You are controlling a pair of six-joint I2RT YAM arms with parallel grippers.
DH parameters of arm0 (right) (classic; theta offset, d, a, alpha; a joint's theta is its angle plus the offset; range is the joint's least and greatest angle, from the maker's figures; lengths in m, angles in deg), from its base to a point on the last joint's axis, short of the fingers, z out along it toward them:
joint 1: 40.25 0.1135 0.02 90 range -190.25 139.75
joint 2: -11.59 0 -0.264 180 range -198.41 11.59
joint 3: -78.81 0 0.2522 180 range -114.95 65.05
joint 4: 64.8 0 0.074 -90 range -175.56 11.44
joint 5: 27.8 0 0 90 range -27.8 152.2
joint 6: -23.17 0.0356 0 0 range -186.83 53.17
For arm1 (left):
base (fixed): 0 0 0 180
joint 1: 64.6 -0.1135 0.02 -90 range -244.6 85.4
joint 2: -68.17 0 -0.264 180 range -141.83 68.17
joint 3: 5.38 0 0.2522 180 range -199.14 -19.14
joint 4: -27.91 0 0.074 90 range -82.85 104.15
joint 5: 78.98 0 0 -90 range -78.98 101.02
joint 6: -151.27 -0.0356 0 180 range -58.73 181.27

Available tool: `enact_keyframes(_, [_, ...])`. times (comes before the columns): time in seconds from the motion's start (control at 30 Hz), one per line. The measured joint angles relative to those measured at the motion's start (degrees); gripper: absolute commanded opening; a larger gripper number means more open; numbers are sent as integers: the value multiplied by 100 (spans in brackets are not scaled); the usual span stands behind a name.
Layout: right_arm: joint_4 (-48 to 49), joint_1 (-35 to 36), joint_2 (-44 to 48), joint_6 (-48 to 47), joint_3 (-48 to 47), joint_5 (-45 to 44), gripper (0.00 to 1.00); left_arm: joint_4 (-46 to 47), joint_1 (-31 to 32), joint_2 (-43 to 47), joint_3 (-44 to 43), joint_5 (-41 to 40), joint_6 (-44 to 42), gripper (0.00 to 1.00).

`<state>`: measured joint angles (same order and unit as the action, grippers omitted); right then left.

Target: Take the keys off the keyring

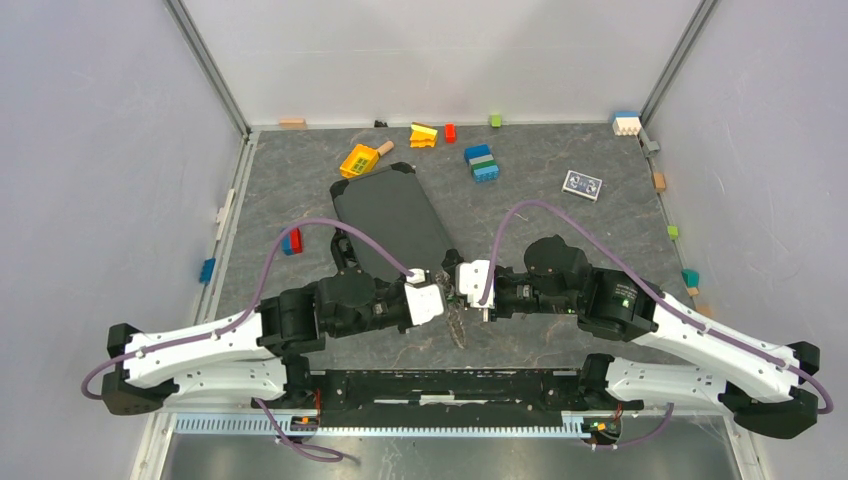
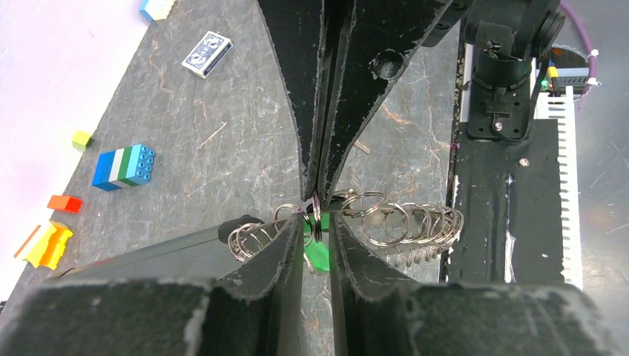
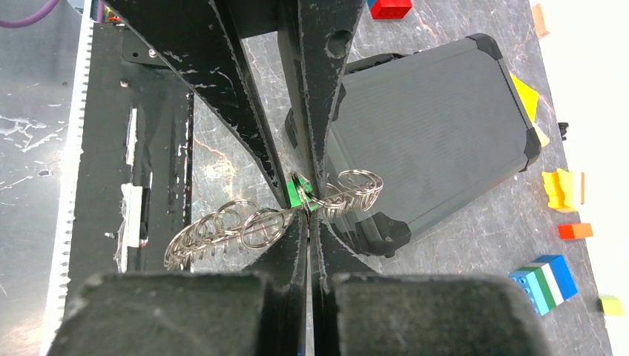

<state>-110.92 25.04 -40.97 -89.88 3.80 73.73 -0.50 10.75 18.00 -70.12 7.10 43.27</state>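
Note:
The keyring [image 1: 458,322] hangs between both grippers above the near middle of the table. It is a thin wire loop strung with many small split rings [image 2: 415,222]. A green tag [image 2: 317,256] hangs at the middle. My right gripper [image 3: 308,215] is shut on one of the small rings [image 3: 252,222]; its tips show from above in the left wrist view [image 2: 317,194]. My left gripper [image 2: 317,230] faces it from the other side. Its jaws stand a narrow gap apart, with one small ring and the green tag in the gap.
A dark grey case [image 1: 395,215] lies just behind the grippers. Toy bricks [image 1: 483,163], a yellow toy [image 1: 358,160], a card box [image 1: 582,184] and a red brick [image 1: 295,240] are scattered further back. The black base rail [image 1: 450,385] runs along the near edge.

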Motion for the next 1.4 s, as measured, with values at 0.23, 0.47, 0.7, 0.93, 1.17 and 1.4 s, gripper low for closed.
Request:
enact_keyframes(0.23, [-11,-4,0,-22,0,9,0,-44,-2,-120,-103,-4,-7,2])
enact_keyframes(0.47, [-57,-4,33,-39,42,50,0,-173,-2,-201,-179,72,-50,2])
enact_keyframes(0.7, [341,2,396,-15,435,116,23,31,-7,-37,17,326,-247,2])
enact_keyframes(0.93, [1510,11,1113,142,1200,92,35,466,-4,673,852,431,-282,2])
enact_keyframes(1.17, [2472,11,1707,487,1996,105,35,1119,-4,1196,1469,428,-269,2])
enact_keyframes(1.4, [3259,11,1775,1038,2632,212,38,1735,-4,1609,1862,533,-245,2])
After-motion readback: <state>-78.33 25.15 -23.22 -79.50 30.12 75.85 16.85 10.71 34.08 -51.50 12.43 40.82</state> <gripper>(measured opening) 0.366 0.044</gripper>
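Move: The keyring hangs between the hands, small loops at its top edge pinched in the right fingertips and also standing between the left's parted ones. Its middle lies about 3 cm back, 1 cm right and 4 cm below the left hand, and some 3 cm back, 1 cm left and 4 cm below the right. The grey case's middle is roughly 18 cm ahead of the left hand, 10 cm to its left and 24 cm below. The left fingers close on the loops at the keyring's top edge, and the right fingers then open to about a third and let go. The left hand draws the keyring some 2 cm left and 2 cm back, dipping and rising again on the way, fingertips tilting up about 15 degrees. The emptied right hand backs off the loops, lifts about 2 cm, then sinks again while moving nearly 2 cm back, its fingers tipping up some 25 degrees. ##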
